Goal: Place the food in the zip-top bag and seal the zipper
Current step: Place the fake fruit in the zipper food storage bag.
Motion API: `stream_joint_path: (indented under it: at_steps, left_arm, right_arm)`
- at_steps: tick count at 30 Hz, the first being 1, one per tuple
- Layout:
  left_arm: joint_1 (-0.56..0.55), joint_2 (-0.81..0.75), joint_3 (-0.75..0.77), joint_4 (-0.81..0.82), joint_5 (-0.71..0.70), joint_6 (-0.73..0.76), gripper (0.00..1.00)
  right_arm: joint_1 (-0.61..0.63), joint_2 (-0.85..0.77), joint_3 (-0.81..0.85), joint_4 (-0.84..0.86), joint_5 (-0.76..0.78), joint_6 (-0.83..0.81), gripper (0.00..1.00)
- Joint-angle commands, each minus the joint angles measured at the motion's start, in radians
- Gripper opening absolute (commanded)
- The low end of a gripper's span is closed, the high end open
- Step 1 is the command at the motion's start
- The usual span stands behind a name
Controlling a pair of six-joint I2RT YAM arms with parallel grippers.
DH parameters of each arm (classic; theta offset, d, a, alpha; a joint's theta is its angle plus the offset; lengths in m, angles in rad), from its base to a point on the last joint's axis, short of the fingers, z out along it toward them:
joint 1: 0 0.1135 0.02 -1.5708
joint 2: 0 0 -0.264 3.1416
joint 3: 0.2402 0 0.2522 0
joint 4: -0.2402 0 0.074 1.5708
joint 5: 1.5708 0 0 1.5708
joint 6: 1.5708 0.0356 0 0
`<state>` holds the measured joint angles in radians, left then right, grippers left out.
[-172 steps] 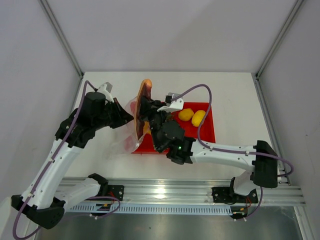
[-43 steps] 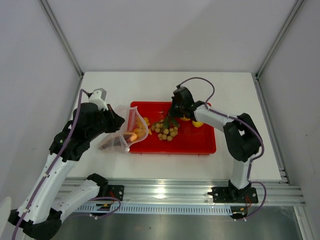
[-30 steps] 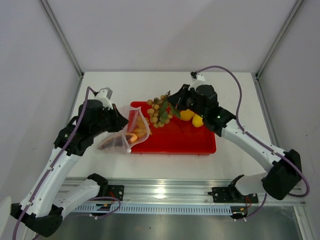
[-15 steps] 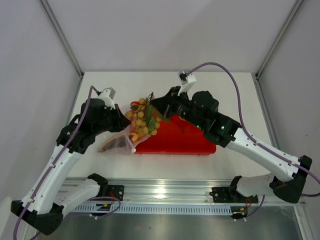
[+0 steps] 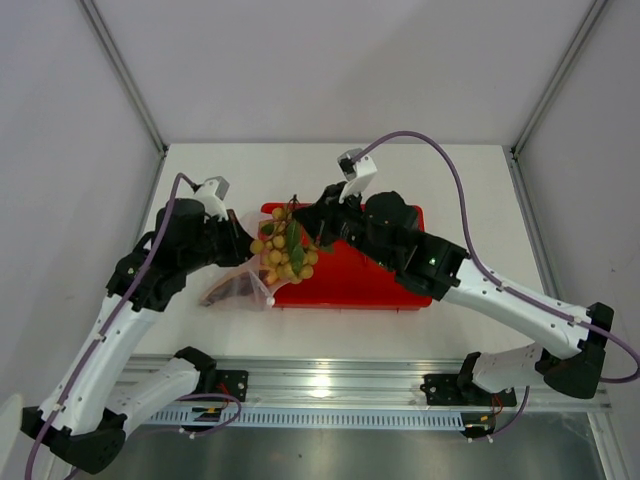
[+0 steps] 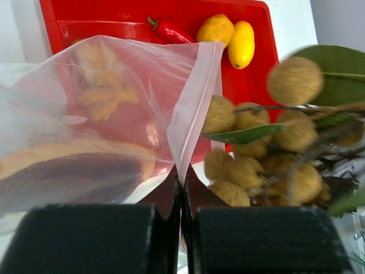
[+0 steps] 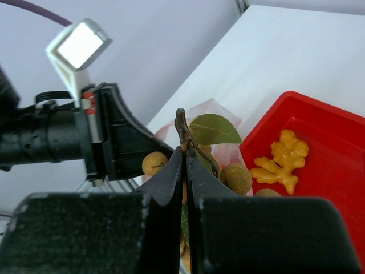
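My left gripper (image 5: 241,246) (image 6: 181,184) is shut on the mouth edge of the zip-top bag (image 5: 232,289) (image 6: 114,85), pinching its pinkish zipper (image 6: 193,117). The bag lies at the tray's left end. Inside it a long brown piece shows. My right gripper (image 5: 306,219) (image 7: 185,157) is shut on the stem of the bunch of tan fruits (image 5: 283,256) (image 6: 251,165) (image 7: 235,178). The bunch hangs in the air just right of the bag's mouth. Two yellow fruits (image 6: 242,44) lie in the tray's far corner.
The red tray (image 5: 375,285) (image 6: 63,23) also holds a red chili (image 6: 170,32) and a yellow knobbly ginger-like piece (image 7: 282,160). My right arm stretches over the tray. White walls close in the table at the back and on both sides.
My right gripper lifted the bunch out of the tray and carried it left to the bag's mouth. The left gripper has kept its hold on the bag edge.
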<state>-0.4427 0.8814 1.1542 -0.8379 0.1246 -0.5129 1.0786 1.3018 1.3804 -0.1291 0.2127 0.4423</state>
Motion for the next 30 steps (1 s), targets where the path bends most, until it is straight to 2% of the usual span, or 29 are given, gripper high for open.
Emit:
stream_joint_path:
  at_steps: [1, 7, 14, 20, 26, 30]
  left_arm:
    - [0.006, -0.030, 0.042, 0.016, 0.058, 0.010, 0.01]
    - [0.006, -0.050, 0.044, 0.016, 0.096, -0.004, 0.01]
    - [0.006, -0.032, 0.053, 0.053, 0.175, -0.030, 0.01]
    - [0.006, -0.027, 0.081, 0.043, 0.175, -0.019, 0.01]
    - [0.006, -0.038, 0.107, 0.043, 0.164, -0.015, 0.01]
    - [0.006, -0.036, 0.107, 0.053, 0.167, -0.016, 0.01]
  right_arm:
    - [0.010, 0.025, 0.023, 0.003, 0.056, -0.010, 0.00]
    - [0.024, 0.106, 0.088, -0.099, 0.140, 0.061, 0.00]
    - [0.066, 0.200, 0.154, -0.051, 0.119, 0.185, 0.00]
    - [0.066, 0.264, 0.158, -0.023, 0.016, 0.243, 0.00]
    - [0.058, 0.260, 0.046, 0.012, -0.029, 0.279, 0.00]
    - [0.066, 0.254, 0.008, 0.034, -0.064, 0.228, 0.00]
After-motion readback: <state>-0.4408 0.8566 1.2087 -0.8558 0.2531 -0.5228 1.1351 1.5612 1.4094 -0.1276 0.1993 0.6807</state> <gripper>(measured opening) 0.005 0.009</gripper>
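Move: The mouth of the zip-top bag, which the fruit bunch in the right fingers is being taken to, lies about 8 cm to the left of the right hand, level fore and aft and some 18 cm below. From that hand, the long loaf already in the bag is about 17 cm left, level and 31 cm down; the ginger piece in the tray is 10 cm ahead, 6 cm left and 34 cm down. From the left hand, pinching the rim, the mouth is 1 cm ahead, 4 cm right and 6 cm below. The fruit bunch, still pinched by its stem and hanging, goes down into the bag's mouth: the right hand sinks about 5 cm, swings some 7 cm left towards the left hand, then sinks about 5 cm more, its fingers tipping down some 15 degrees. The left hand keeps its pinch on the rim, easing up and back with a slight shift right, towards the right hand. ##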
